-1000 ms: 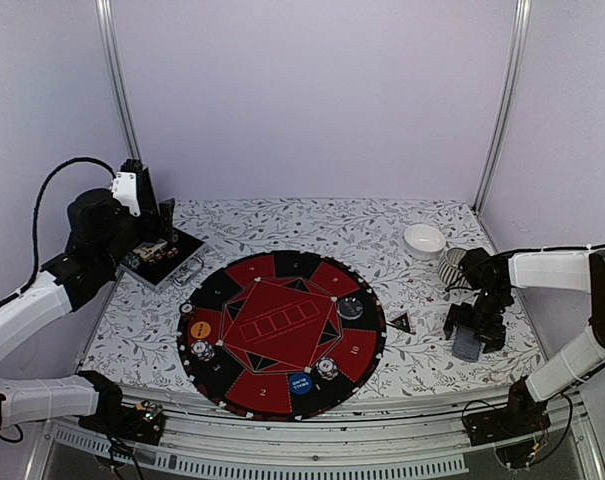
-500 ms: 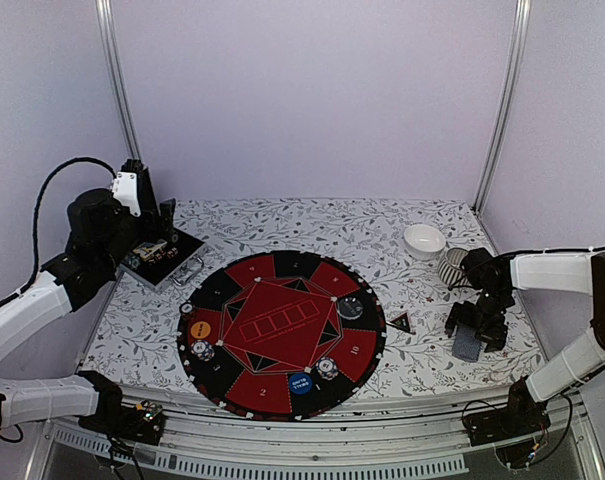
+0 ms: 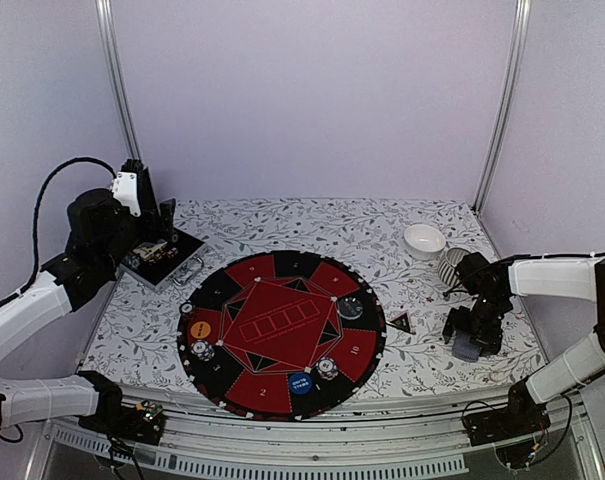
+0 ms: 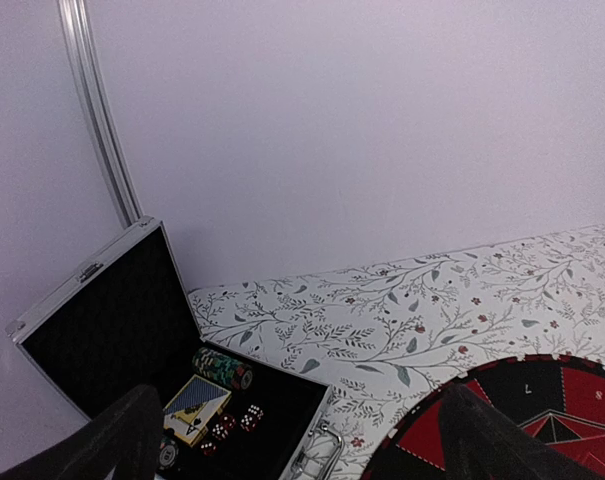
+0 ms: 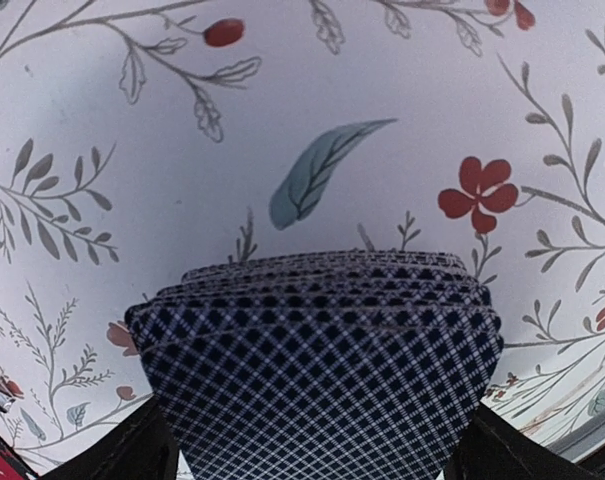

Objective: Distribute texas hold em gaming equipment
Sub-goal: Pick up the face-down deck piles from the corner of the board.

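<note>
A stack of blue-diamond-backed playing cards (image 5: 322, 340) lies on the floral tablecloth at the right (image 3: 466, 349). My right gripper (image 5: 317, 418) (image 3: 469, 333) is down over it and open, one finger on each side of the stack. Whether the fingers touch the cards I cannot tell. On the round red-black mat (image 3: 282, 300) lie poker chips (image 3: 202, 350), an orange button (image 3: 199, 328) and a blue button (image 3: 299, 382). The triangle marker (image 3: 400, 322) lies just off its right rim. My left gripper (image 4: 300, 405) (image 3: 165, 217) hangs open and empty above the case.
An open black case (image 4: 112, 320) (image 3: 164, 256) at the back left holds a chip roll (image 4: 222, 367), a card box (image 4: 195, 408) and red dice (image 4: 237, 420). A white bowl (image 3: 424, 240) and a ribbed cup (image 3: 450, 265) stand behind the right gripper.
My right gripper has stayed down at the card stack and its fingers have drawn in slightly. The left arm has not moved.
</note>
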`<state>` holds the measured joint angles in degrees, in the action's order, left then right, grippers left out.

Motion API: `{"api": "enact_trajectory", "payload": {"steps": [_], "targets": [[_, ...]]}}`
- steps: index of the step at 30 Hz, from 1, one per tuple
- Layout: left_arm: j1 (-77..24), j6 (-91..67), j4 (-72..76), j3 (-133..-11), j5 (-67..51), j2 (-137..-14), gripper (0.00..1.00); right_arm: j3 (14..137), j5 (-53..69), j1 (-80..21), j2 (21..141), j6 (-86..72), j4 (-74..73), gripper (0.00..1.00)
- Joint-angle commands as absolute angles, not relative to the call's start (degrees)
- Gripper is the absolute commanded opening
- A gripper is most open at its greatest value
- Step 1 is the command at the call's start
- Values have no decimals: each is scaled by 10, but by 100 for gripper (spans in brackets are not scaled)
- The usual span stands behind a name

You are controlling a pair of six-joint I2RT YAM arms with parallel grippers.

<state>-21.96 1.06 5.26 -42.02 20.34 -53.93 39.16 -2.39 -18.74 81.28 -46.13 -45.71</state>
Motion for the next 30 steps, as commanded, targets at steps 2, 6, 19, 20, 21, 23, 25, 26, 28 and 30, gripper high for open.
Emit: {"api": "enact_trajectory", "payload": {"steps": [2,6,19,20,21,23,25,26,28,30], "targets": [[-217,14,53,-427,204,-528,98,366,-7,-190,840,-459,-448,79],[-217,13,53,-428,202,-527,98,364,-8,-190,823,-456,-448,64],[-218,14,53,-427,203,-530,98,398,15,-219,812,-424,-460,44],[-217,14,53,-427,203,-532,98,408,16,-227,813,-420,-464,43],[-217,14,53,-428,203,-533,98,420,14,-236,815,-412,-470,43],[-217,13,53,-427,203,-534,98,446,10,-251,826,-399,-486,43],[-217,10,53,-428,203,-534,98,473,9,-264,839,-382,-501,43],[-218,9,54,-428,200,-533,98,487,10,-270,845,-373,-510,43],[-217,1,54,-429,186,-533,97,518,11,-285,855,-354,-522,42],[-217,-10,47,-434,153,-534,94,554,12,-304,864,-334,-533,42]]}}
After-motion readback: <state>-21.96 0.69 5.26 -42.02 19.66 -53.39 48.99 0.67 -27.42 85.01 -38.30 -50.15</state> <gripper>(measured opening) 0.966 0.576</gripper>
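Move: The face-down deck lies directly between the right hand's open fingers, its middle practically at the hand point. From this hand the black triangle marker is roughly 15 cm to the left and 5 cm farther out. The striped cup is about 17 cm ahead and 3 cm left; the white bowl is some 27 cm ahead and 11 cm left. From the left hand the deck lies about 64 cm right, 14 cm back and 30 cm below. The right fingers close on the deck's two sides and pinch it, pointing straight down while the hand stays almost in place. Keeping that grip, the hand eases up, then speeds off left towards the triangle marker, some 5 cm in all, rising about 2.5 cm and reaching slightly forward late on, as the wrist turns about 15 degrees counter-clockwise. ##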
